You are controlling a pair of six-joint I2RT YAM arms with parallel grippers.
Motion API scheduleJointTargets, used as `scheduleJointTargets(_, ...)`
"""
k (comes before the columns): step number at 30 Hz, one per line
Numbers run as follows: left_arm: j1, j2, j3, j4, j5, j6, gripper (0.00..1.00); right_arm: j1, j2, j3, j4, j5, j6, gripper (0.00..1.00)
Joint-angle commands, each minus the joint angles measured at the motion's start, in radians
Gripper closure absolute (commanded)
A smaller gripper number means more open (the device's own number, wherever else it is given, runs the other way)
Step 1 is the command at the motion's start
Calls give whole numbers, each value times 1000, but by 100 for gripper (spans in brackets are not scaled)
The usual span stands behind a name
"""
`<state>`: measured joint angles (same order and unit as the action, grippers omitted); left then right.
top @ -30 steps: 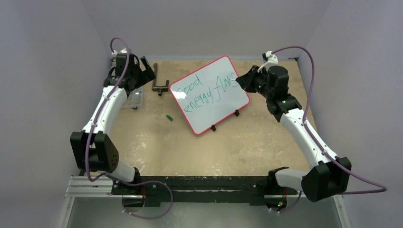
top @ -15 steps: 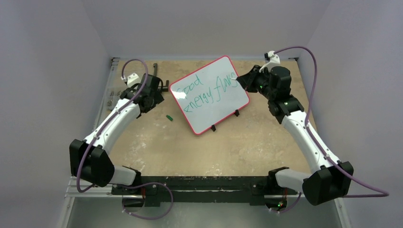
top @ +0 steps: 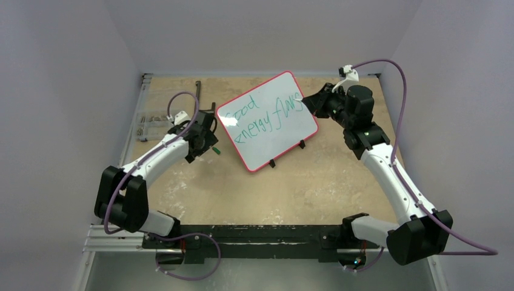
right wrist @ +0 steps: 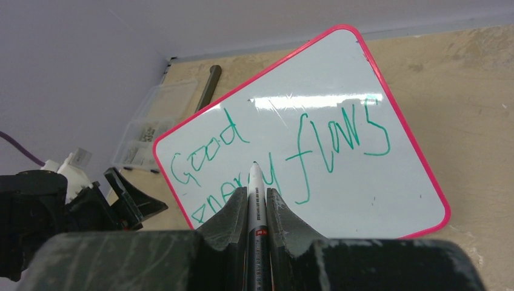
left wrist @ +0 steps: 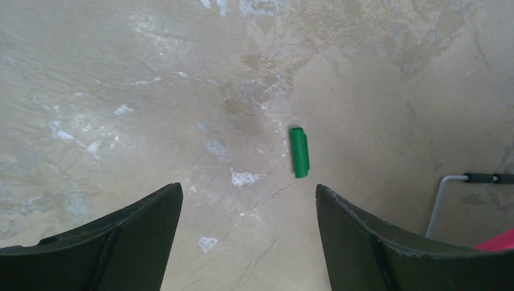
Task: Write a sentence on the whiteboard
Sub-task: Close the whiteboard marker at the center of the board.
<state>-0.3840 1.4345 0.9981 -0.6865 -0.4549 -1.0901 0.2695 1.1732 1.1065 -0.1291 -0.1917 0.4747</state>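
Note:
The whiteboard [top: 290,134] with its red frame stands tilted at the back centre and fills the right wrist view [right wrist: 363,194]. The green sentence [top: 262,115] reads "Good energy flows" [right wrist: 315,142] in two slanted lines. My right gripper [top: 310,103] hangs just off the board's right edge, shut on a white marker [right wrist: 255,182] whose tip points at the writing. My left gripper [top: 208,143] is open, low over the tabletop left of the board. A small green cap [left wrist: 299,151] lies just ahead of its jaws [left wrist: 247,186], slightly to the right, also visible from above [top: 215,150].
A clear plastic box [top: 151,126] sits at the back left edge. A dark metal bar tool [top: 199,97] lies behind the left gripper. A grey wire piece [left wrist: 445,188] shows by the board's corner. Walls close in the left, back and right.
The left arm has swung from the plastic box at the back left forward and right to the green cap, its jaws narrowing a little. The right arm has barely moved.

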Motion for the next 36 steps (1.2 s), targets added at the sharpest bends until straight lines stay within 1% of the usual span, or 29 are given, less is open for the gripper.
scheduleJointTargets(1,-13,22,-41,164,52,-14,24,5,-18,16,19,-28,-10,100)
scheduleJointTargets(3,-13,34,-63,221,73,2,30,4,-17,15,22,-31,-9,100)
scheduleJointTargets(7,-13,67,-79,265,84,-2,36,5,-17,15,23,-34,-9,100)
scheduleJointTargets(11,-13,105,-82,324,123,22,46,4,-13,13,24,-33,-10,100)
scheduleJointTargets(18,-13,154,-69,334,144,22,50,5,-6,13,25,-28,-10,100)
scheduleJointTargets(22,-13,182,-52,311,142,22,53,5,-1,15,26,-28,-10,100)
scheduleJointTargets(24,-13,194,-50,310,146,23,56,4,2,15,25,-28,-9,100)
scheduleJointTargets(26,-14,204,-52,319,157,32,61,5,2,15,26,-28,-11,100)
scheduleJointTargets(30,-13,224,-49,321,166,44,63,5,3,14,26,-25,-11,100)
scheduleJointTargets(33,-13,235,-43,324,169,56,67,4,5,15,25,-25,-11,100)
scheduleJointTargets(36,-13,235,-41,321,166,66,74,4,5,15,25,-23,-11,100)
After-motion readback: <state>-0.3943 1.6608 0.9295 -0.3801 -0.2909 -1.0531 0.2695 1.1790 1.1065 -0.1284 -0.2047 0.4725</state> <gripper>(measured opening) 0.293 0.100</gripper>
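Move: The green marker cap lies roughly 3 cm ahead of the left hand, 5 cm to its right and 9 cm below. From that hand, the whiteboard's middle is some 14 cm ahead and 24 cm right, slightly lower; the black stand is about 20 cm ahead and 1 cm right, on the table. From the right hand, still holding the marker, the cap lies about 30 cm left, 4 cm back and 31 cm below. The left hand sinks about 7 cm and shifts some 4 cm right onto the cap, fingers closing partway. ##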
